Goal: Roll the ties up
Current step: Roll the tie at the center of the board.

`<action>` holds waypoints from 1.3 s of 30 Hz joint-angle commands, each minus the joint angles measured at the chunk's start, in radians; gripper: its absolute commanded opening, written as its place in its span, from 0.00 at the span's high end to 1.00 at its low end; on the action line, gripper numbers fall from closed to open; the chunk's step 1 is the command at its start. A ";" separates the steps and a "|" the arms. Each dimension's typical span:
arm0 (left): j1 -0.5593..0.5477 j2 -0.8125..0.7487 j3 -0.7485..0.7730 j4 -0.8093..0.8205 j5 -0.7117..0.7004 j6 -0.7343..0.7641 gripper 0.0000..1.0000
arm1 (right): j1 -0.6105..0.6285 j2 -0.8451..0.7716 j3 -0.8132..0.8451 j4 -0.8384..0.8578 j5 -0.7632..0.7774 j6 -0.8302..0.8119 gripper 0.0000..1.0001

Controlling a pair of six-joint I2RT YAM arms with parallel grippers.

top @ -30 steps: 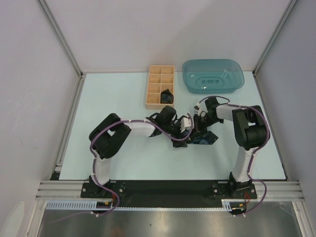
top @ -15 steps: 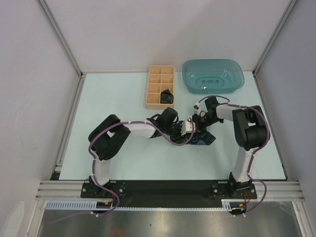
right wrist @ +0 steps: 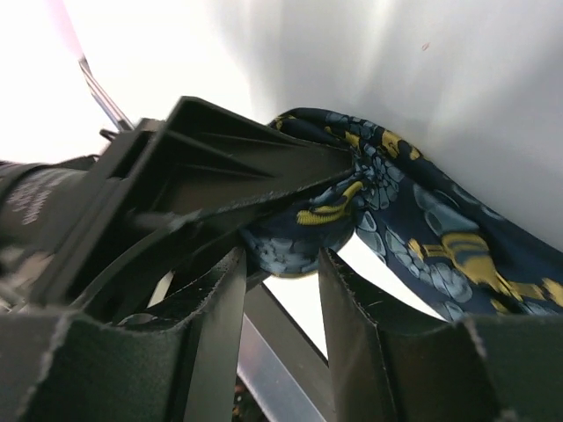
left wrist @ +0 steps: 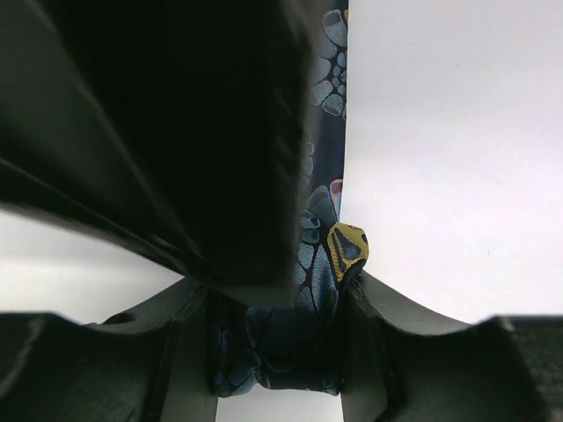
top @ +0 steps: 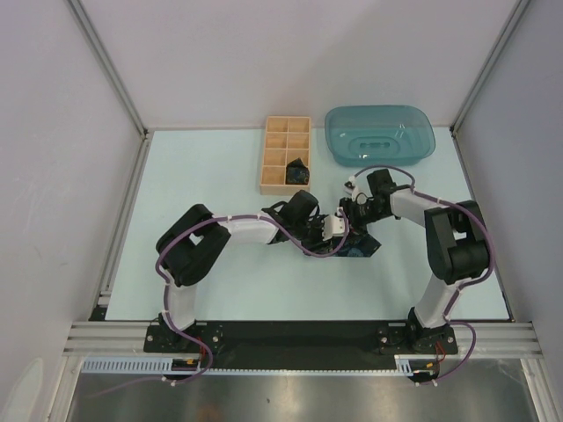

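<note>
One dark navy tie (top: pixel 362 248) with a blue and yellow pattern lies bunched on the table between both arms. My left gripper (top: pixel 337 230) is shut on a folded part of it; in the left wrist view the fabric (left wrist: pixel 290 338) fills the gap between the fingers (left wrist: pixel 374 330). My right gripper (top: pixel 355 214) faces it from the right. Its jaws stand open, and the tie's rolled fold (right wrist: pixel 286 242) sits at the fingertips (right wrist: pixel 339 290) with light showing below. A second tie (top: pixel 297 172), a compact dark roll, sits in a compartment of the wooden box.
The compartmented wooden box (top: pixel 266 167) stands behind the grippers. The teal plastic tray (top: pixel 380 134) lies open side up at the back right. The two grippers nearly touch each other; the left one's black finger (right wrist: pixel 220 167) crosses the right wrist view.
The left gripper has closed on the tie's fold. The right gripper, shut a second ago, has opened and let go of the fabric, and its arm has swung slightly to the right.
</note>
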 commanded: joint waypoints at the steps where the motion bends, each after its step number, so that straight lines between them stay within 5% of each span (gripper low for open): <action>1: 0.009 0.024 0.001 -0.135 -0.058 0.006 0.57 | 0.022 0.046 -0.026 0.053 -0.013 0.030 0.56; 3: 0.007 0.027 0.003 -0.136 -0.056 0.002 0.57 | 0.021 0.059 -0.032 0.070 -0.008 0.028 0.56; 5: 0.007 0.032 0.006 -0.135 -0.058 -0.003 0.57 | 0.021 0.063 -0.037 0.085 -0.005 0.034 0.67; 9: 0.016 0.019 0.000 -0.127 -0.044 -0.017 0.44 | 0.006 0.091 -0.031 0.073 0.038 0.005 1.00; 14: 0.053 -0.037 -0.008 -0.112 0.069 -0.037 0.18 | -0.040 0.138 -0.022 0.017 0.143 -0.062 1.00; 20: 0.082 -0.105 -0.045 -0.018 0.171 -0.066 0.03 | -0.065 0.148 -0.022 -0.007 0.272 -0.095 1.00; 39: 0.029 0.044 0.061 0.094 0.197 -0.057 0.01 | 0.045 0.286 0.100 -0.053 0.363 -0.084 1.00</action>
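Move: Already gripping the partly wound tie, the left hand has the roll right between its fingers. From the right hand, whose open fingers hang just over it, the roll is about 1 cm back, 2 cm left and 4 cm down. The flat tail's middle lies some 6 cm right of the roll and 1 cm nearer the bases. The compartment tray stands roughly 22 cm ahead and 11 cm left of the left hand. Sinking slightly and shutting on the tie at the top of the roll, the right hand then draws about 4 cm to the right and 4 cm down, its fingers tipping some 15 degrees steeper, to finish shut at the roll's right side where the tail meets it. The left fingers let go and open wide, slip 2–3 cm left, lift, then come back right around the roll. ##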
